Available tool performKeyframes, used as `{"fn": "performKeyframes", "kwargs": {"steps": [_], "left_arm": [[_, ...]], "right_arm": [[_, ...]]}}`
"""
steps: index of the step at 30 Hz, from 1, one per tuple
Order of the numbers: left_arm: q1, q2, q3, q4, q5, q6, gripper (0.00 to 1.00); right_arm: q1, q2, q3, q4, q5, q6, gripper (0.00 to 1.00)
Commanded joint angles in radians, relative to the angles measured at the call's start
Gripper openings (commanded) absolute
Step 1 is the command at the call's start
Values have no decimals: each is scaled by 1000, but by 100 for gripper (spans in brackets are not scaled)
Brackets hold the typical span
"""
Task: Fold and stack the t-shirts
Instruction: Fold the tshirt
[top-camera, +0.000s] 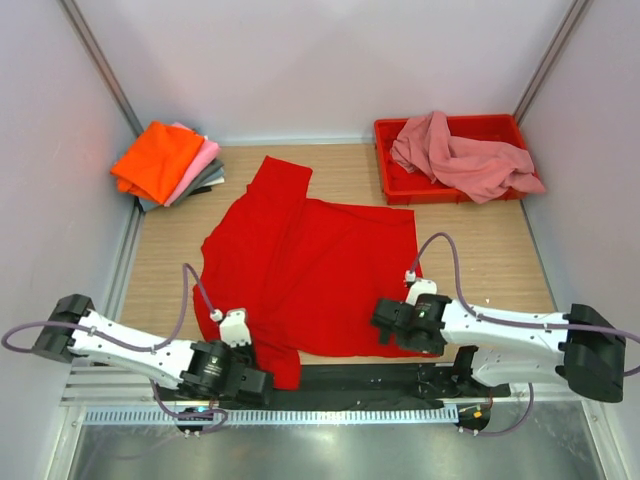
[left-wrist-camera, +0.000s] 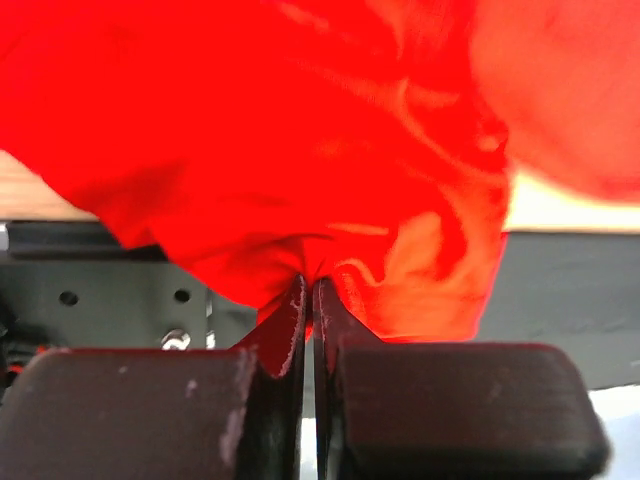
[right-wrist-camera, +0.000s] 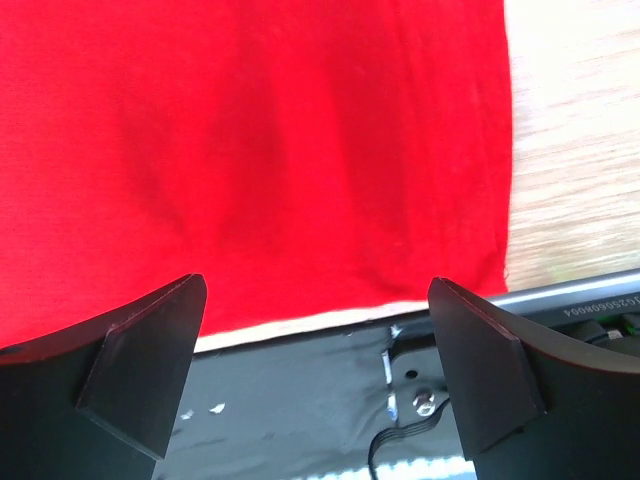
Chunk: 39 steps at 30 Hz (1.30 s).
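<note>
A bright red t-shirt (top-camera: 310, 265) lies spread on the wooden table, one sleeve pointing to the back. My left gripper (top-camera: 262, 380) is shut on the shirt's near left hem, which hangs over the table's front edge; the red cloth (left-wrist-camera: 300, 150) bunches into the closed fingertips (left-wrist-camera: 312, 285). My right gripper (top-camera: 385, 325) stands open over the shirt's near right corner; the red hem (right-wrist-camera: 300, 180) lies flat between its wide fingers (right-wrist-camera: 150, 340) with nothing held. A dusty pink t-shirt (top-camera: 465, 155) is crumpled in the red tray. Folded orange, light pink and grey t-shirts (top-camera: 168, 162) are stacked at the back left.
The red plastic tray (top-camera: 395, 185) stands at the back right. White walls close in the table on three sides. A black strip and a metal rail (top-camera: 330, 410) run along the near edge by the arm bases.
</note>
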Motion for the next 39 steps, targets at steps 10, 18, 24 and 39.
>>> {"fn": "performKeyframes", "kwargs": {"steps": [10,18,24,39], "left_arm": [[534,-102,20,212,12,508,0],[868,39,37,470,271,897,0],[1000,105,23,563,374,972,0],[1043,2,23,438,392,966,0]], "right_arm": [[-515,-62,145,-121,-121,-313,100],[-556,-227,-5,-153,-403,-132,95],[-543,-236,-134,-87,-485,-81,88],[-540,-121,-135,52,-389,-144,38]]}}
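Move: The left hand already has the near sleeve pinched beside its cuff, over the black front rail. The place on the shirt body it is taken to lies about 12 cm ahead, 1 cm right and 3 cm lower; the cuff's middle is some 4 cm to its right. The open right hand's target, the near edge by the shirt's near right corner, lies 2 cm back, 2 cm right and 2 cm below; the corner itself is about 4 cm farther right. Forward in a low arc goes the left hand, about 12 cm, keeping its pinch and carrying the near sleeve off the rail onto the shirt body. The right hand first lifts away forward and right, then comes back and down about 6 cm to the shirt's near edge by the corner, turning some 20 degrees clockwise, its fingers tilting more upright and closing about halfway around the edge. ##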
